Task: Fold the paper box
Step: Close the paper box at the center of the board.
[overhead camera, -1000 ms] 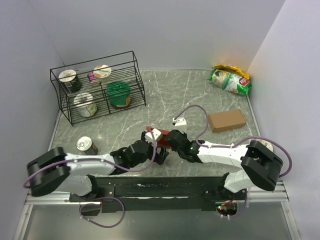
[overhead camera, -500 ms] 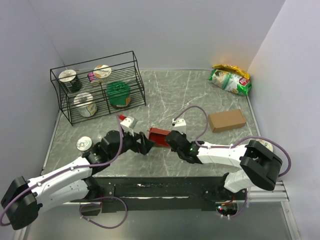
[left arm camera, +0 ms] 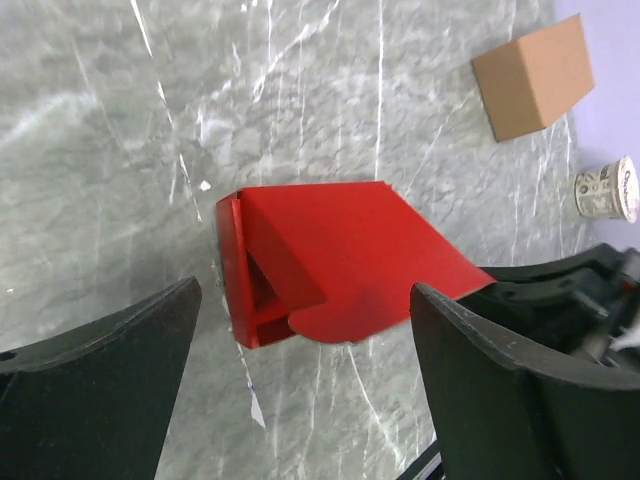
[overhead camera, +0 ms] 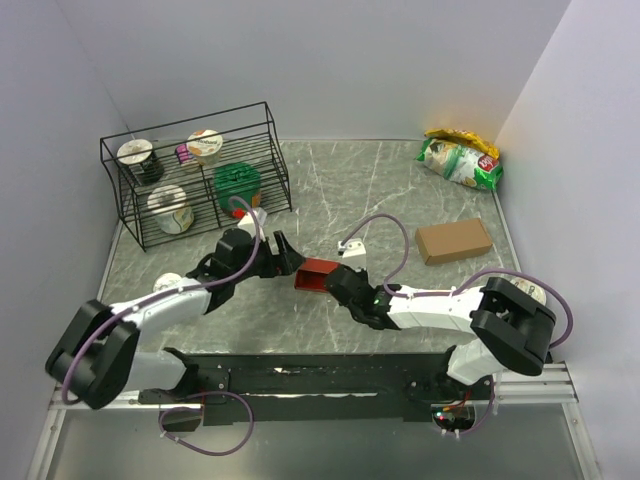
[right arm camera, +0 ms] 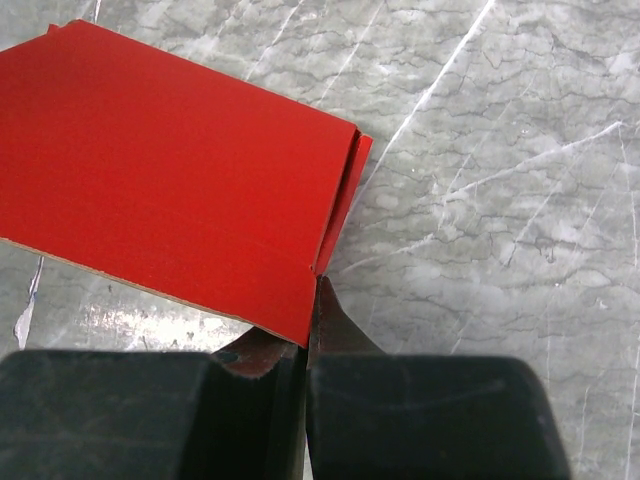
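The paper box (overhead camera: 316, 275) is a bright red card box at the middle of the table, with one end open and a rounded flap sticking out (left arm camera: 330, 260). My right gripper (overhead camera: 337, 283) is shut on the box's near right edge, and the card is pinched between its fingers (right arm camera: 312, 300). The box's flat red side (right arm camera: 170, 170) fills the upper left of the right wrist view. My left gripper (overhead camera: 284, 256) stands open just left of the box, facing its open end. Its two dark fingers (left arm camera: 100, 390) sit on either side of the box end without touching it.
A plain brown cardboard box (overhead camera: 454, 241) lies to the right of the red one. At the back left stands a black wire rack (overhead camera: 195, 175) holding several cups. Snack bags (overhead camera: 460, 160) lie in the back right corner. A can (overhead camera: 165, 285) sits by the left arm.
My left arm has swung away from the box's near side, out to the left and farther back. The red box has shifted slightly left in the right gripper's hold.
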Available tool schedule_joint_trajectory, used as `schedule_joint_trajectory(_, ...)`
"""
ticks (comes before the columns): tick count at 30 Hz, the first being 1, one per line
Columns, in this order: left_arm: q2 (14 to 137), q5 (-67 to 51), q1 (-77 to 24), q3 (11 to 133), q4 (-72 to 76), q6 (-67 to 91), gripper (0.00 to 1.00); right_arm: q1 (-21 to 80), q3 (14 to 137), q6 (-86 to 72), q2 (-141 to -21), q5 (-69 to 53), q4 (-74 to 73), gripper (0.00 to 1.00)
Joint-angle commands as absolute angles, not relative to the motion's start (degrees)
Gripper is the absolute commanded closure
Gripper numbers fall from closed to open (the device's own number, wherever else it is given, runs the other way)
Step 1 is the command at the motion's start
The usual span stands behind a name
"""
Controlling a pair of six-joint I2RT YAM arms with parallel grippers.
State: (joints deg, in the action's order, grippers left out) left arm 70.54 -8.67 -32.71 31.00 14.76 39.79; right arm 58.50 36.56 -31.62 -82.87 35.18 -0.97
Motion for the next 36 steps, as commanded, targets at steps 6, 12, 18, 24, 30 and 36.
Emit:
schedule_joint_trajectory(6, 78.4, -15.7, -31.6, 30.5, 27.8, 43.9, 0.11, 59.6, 39.3, -31.4, -84.5, 36.9, -1.7, 1.0)
schedule_joint_trajectory(12, 83.0, -14.3, -31.3, 29.4, 30.1, 43.9, 0.31, 59.8, 39.6, -31.5, -85.0, 36.8, -1.8, 1.0)
schedule_joint_trajectory(18, 88.4, -14.3, -31.0, 29.1, 32.3, 44.0, 0.53, 59.9, 39.4, -31.4, -84.8, 36.4, -2.0, 0.98)
schedule_joint_trajectory(24, 89.7, -13.9, -31.0, 29.5, 31.3, 43.0, 0.59, 60.7, 39.1, -31.1, -83.4, 36.6, -3.0, 0.53)
schedule_joint_trajectory(30, 91.2, -12.7, -31.0, 30.1, 29.4, 40.8, 0.61, 63.1, 38.1, -28.6, -80.0, 35.7, -2.9, 0.27)
schedule_joint_trajectory(36, 92.9, -12.0, -31.1, 30.2, 29.2, 39.5, 0.63, 67.7, 33.8, -24.0, -72.4, 31.8, -0.3, 0.03)
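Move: The paper box is below my open left hand: its middle is about 3 cm ahead, 5 cm to the right and 9 cm down. My right hand's shut fingers are at the near right corner of the box, whose middle lies some 3 cm ahead, 4 cm left and 2 cm below. From my left hand, the brown carton is about 10 cm ahead and 32 cm right, and the green tub in the rack some 19 cm ahead and 10 cm left. I lower my left hand about 6.5 cm onto the left end of the paper box, easing 2 cm forward and right and closing the fingers to under half open around that end's edge. My right hand keeps its shut grip on the near right corner until the left is down, then opens wide, lets go and draws about 3 cm back, a little left and up. ##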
